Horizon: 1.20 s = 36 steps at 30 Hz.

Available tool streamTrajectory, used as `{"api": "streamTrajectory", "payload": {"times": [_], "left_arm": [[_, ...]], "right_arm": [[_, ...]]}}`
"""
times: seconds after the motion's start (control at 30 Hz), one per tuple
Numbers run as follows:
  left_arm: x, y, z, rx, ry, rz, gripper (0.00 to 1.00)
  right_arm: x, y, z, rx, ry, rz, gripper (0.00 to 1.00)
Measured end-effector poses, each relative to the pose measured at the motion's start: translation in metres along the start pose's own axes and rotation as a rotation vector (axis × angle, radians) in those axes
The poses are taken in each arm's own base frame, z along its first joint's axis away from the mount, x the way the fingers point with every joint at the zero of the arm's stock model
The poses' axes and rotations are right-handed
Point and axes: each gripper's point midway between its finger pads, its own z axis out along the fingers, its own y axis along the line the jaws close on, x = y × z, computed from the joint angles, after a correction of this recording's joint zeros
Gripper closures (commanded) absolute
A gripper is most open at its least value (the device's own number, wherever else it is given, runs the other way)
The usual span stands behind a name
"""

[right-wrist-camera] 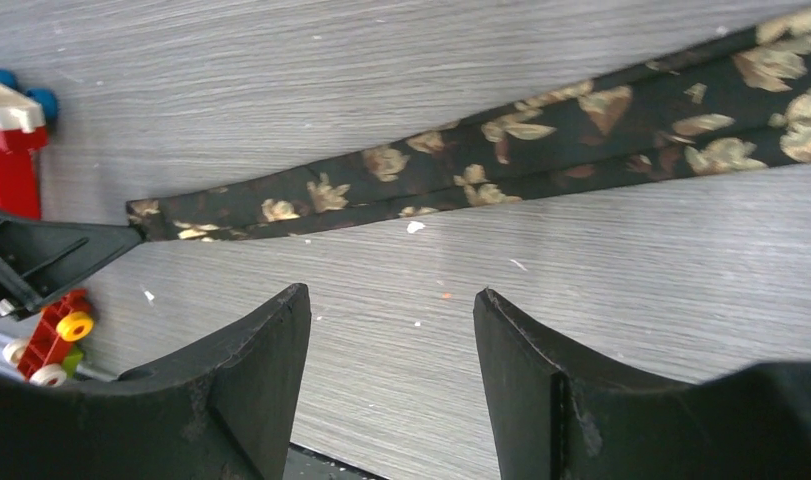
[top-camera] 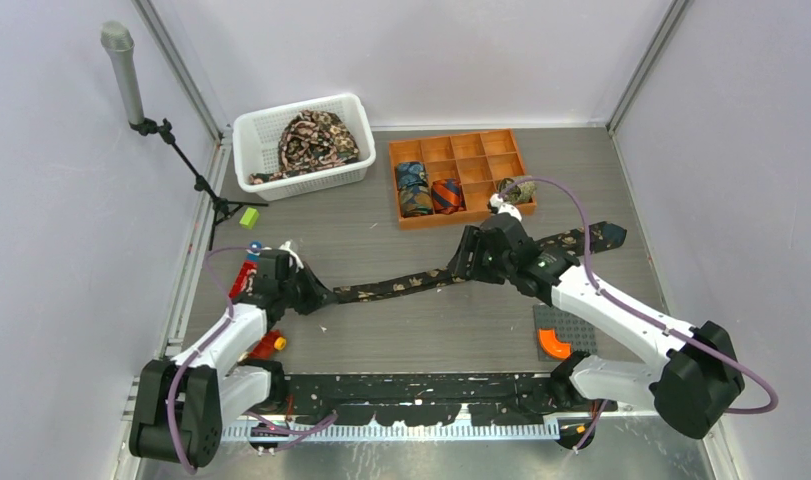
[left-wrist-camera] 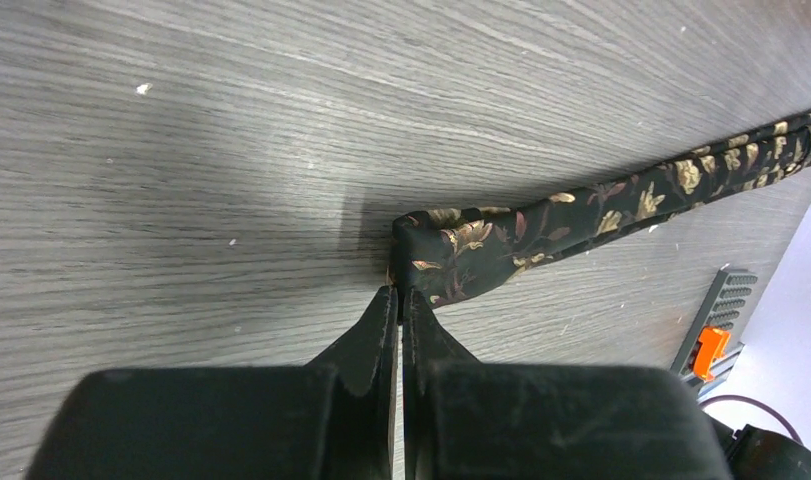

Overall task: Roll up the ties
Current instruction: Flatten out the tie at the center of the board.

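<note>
A long black tie [top-camera: 401, 286] with tan floral print lies stretched across the table, from the left gripper to its wide end at the right [top-camera: 606, 236]. My left gripper [top-camera: 319, 297] is shut on the tie's narrow end; in the left wrist view the fingertips [left-wrist-camera: 399, 292] pinch the folded tip of the tie [left-wrist-camera: 461, 250]. My right gripper [top-camera: 464, 262] hovers open over the tie's middle; in its wrist view the gripper [right-wrist-camera: 391, 300] holds nothing and the tie [right-wrist-camera: 541, 150] runs just beyond the fingers. Rolled ties [top-camera: 431, 190] sit in an orange tray [top-camera: 456, 150].
A white basket [top-camera: 249, 140] at the back left holds a heap of patterned ties [top-camera: 316, 140]. A microphone stand [top-camera: 171, 140] rises at the far left. Toy bricks [top-camera: 251, 275] and a green block [top-camera: 249, 216] lie left. A grey baseplate with an orange piece [top-camera: 555, 345] sits near the right.
</note>
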Motion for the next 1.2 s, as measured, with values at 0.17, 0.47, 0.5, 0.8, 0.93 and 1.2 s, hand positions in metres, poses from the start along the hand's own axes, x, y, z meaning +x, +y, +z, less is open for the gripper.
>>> {"api": "streamTrajectory", "payload": {"times": [0.17, 0.47, 0.5, 0.8, 0.93, 1.2], "left_arm": [[-0.003, -0.005, -0.007, 0.018, -0.023, 0.012, 1.0], [-0.002, -0.007, -0.012, 0.026, -0.032, 0.018, 1.0], [-0.003, -0.008, -0.013, 0.027, -0.034, 0.019, 1.0], [-0.003, -0.009, -0.015, 0.032, -0.038, 0.021, 1.0], [-0.003, -0.01, -0.016, 0.035, -0.043, 0.023, 1.0], [-0.004, -0.013, -0.022, 0.05, -0.061, 0.031, 1.0]], "right_arm": [[-0.002, 0.042, -0.006, -0.07, -0.005, -0.067, 0.37], [0.021, 0.117, 0.004, -0.16, 0.046, -0.212, 0.39], [0.026, 0.125, 0.007, -0.165, 0.057, -0.23, 0.4], [0.061, 0.174, 0.044, -0.193, 0.12, -0.302, 0.53], [0.074, 0.189, 0.07, -0.182, 0.14, -0.304, 0.58], [0.098, 0.184, 0.116, -0.12, 0.189, -0.323, 0.72]]}}
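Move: The left gripper already pinches the dark floral tie by its narrow end, so that end is right at its fingertips. The red toy car is about 16 cm to its left and 5 cm ahead, the yellow-wheeled toy 14 cm left and 9 cm back. From the empty right gripper the pinched end is about 28 cm left, 1 cm ahead and 10 cm below; the orange box is some 27 cm straight ahead. Swing the open right gripper about 23 cm left along the tie towards the end pinched by the left fingers, arching up a little, then sinking beside them; turn it some 20 degrees counter-clockwise and half close it. Meanwhile keep the left pinch and raise it slightly. ##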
